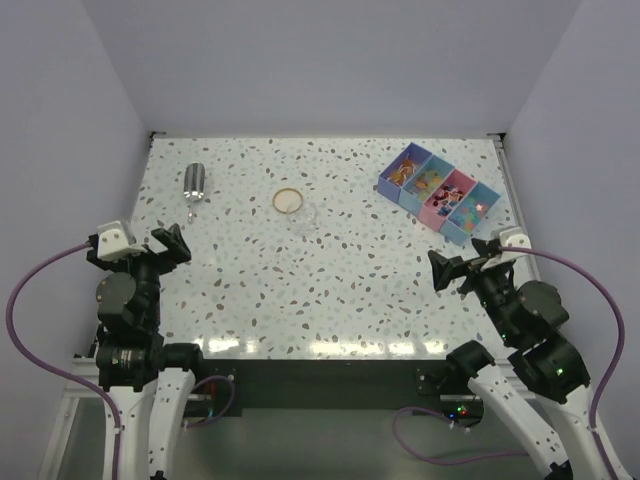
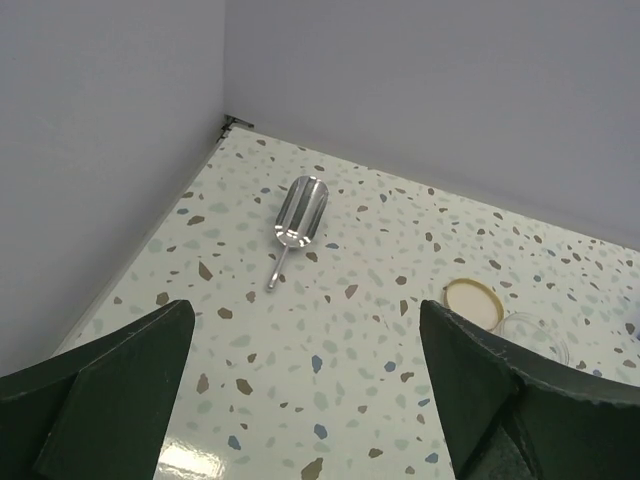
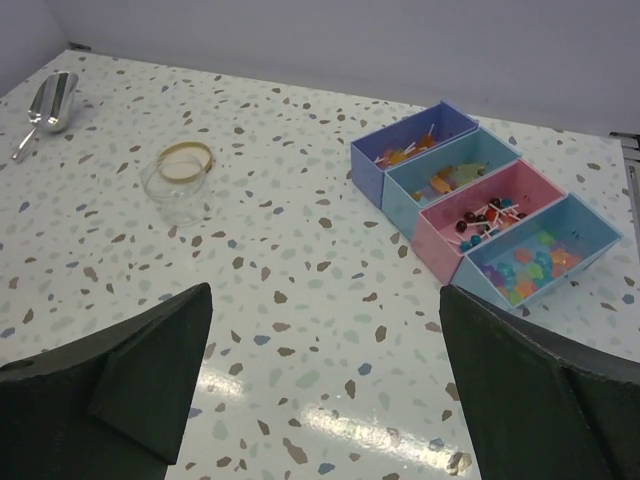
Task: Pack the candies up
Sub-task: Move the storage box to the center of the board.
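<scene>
The candies lie in a row of small open boxes [image 1: 440, 190] at the back right. In the right wrist view I see orange sweets in the purple box [image 3: 405, 153], amber ones in the pale blue box [image 3: 445, 180], red and dark ones on sticks in the pink box [image 3: 485, 213], and mixed bright ones in the blue box [image 3: 530, 265]. My right gripper [image 1: 447, 270] is open and empty, near the table's front right, short of the boxes. It also shows in the right wrist view [image 3: 325, 295]. My left gripper [image 1: 170, 245] is open and empty at the front left, and also shows in the left wrist view [image 2: 305, 320].
A small clear jar [image 1: 303, 217] stands mid-table with its tan lid [image 1: 287, 200] lying beside it; both also show in the right wrist view, jar [image 3: 175, 190] and lid [image 3: 187, 160]. A metal scoop [image 1: 195, 180] lies at the back left, also in the left wrist view [image 2: 300, 212]. Walls enclose three sides.
</scene>
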Controlling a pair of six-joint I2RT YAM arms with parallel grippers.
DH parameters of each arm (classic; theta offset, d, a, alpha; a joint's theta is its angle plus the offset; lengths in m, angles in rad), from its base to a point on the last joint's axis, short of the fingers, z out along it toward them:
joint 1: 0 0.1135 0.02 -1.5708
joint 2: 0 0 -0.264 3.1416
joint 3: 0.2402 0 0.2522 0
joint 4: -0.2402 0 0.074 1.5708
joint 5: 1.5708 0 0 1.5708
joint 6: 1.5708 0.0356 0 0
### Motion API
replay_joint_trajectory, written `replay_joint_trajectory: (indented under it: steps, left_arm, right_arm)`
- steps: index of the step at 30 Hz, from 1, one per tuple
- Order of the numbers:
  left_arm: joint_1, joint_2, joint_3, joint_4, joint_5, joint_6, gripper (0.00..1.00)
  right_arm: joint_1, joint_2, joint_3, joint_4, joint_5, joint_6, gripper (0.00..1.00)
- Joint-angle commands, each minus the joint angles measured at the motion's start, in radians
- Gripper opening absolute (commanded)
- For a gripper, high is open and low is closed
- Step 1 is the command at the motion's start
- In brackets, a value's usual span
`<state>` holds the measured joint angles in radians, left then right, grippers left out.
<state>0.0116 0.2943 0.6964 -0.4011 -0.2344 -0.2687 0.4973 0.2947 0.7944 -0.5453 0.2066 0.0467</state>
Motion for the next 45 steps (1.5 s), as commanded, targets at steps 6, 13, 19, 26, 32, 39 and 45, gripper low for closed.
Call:
replay_joint_trajectory:
  steps: [6,13,19,26,32,39,45]
  left_arm:
    - [0.001,0.046,-0.006,-0.019,0.066,0.013,1.0]
    - [0.001,0.092,-0.052,0.033,0.098,0.0,1.0]
    - [-0.059,0.057,-0.124,0.056,0.061,-0.016,1.0]
    - [-0.176,0.028,-0.172,0.073,0.055,-0.037,1.0]
    - [-0.22,0.019,-0.181,0.082,0.049,-0.03,1.0]
    - [-0.249,0.025,-0.179,0.082,0.047,-0.027,1.0]
    - [-0.256,0.025,-0.178,0.079,0.044,-0.029,1.0]
  right_arm:
    - [0.003,0.128,-0.026,0.093,-0.007,0.096,0.99]
    - [0.001,0.4,-0.017,0.202,0.028,0.22,0.99]
    - [-0.006,0.768,0.214,0.139,0.251,0.26,0.99]
    - [-0.241,1.213,0.489,0.024,0.194,0.358,0.99]
    - [-0.347,1.484,0.687,-0.002,0.157,0.416,0.81]
    - [-0.399,1.702,0.847,-0.015,0.163,0.493,0.63]
    - [-0.402,1.749,0.852,-0.005,0.16,0.539,0.41]
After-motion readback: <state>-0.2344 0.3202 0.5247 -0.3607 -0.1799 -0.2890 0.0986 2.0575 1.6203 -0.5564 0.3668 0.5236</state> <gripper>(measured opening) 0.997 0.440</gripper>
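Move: The storage box, four compartments of candies side by side, lies about 32 cm ahead of my right hand, 8 cm to its right and some 27 cm below. The glass jar is roughly 23 cm ahead and 30 cm to the left of this hand, and the round lid just past the jar, about 28 cm ahead and 35 cm left; both are nearly 30 cm down. From my left hand the storage box is about 30 cm forward and 67 cm right. I reach my right hand about 30 cm forward and 23 cm down to the storage box, drifting slightly left and then swinging right, while the fingers tip steeply down by some 50 degrees, turn clockwise and close to about half, astride the wall between the popsicle and pink compartments. My empty left hand sinks and eases rightward, still wide open. ##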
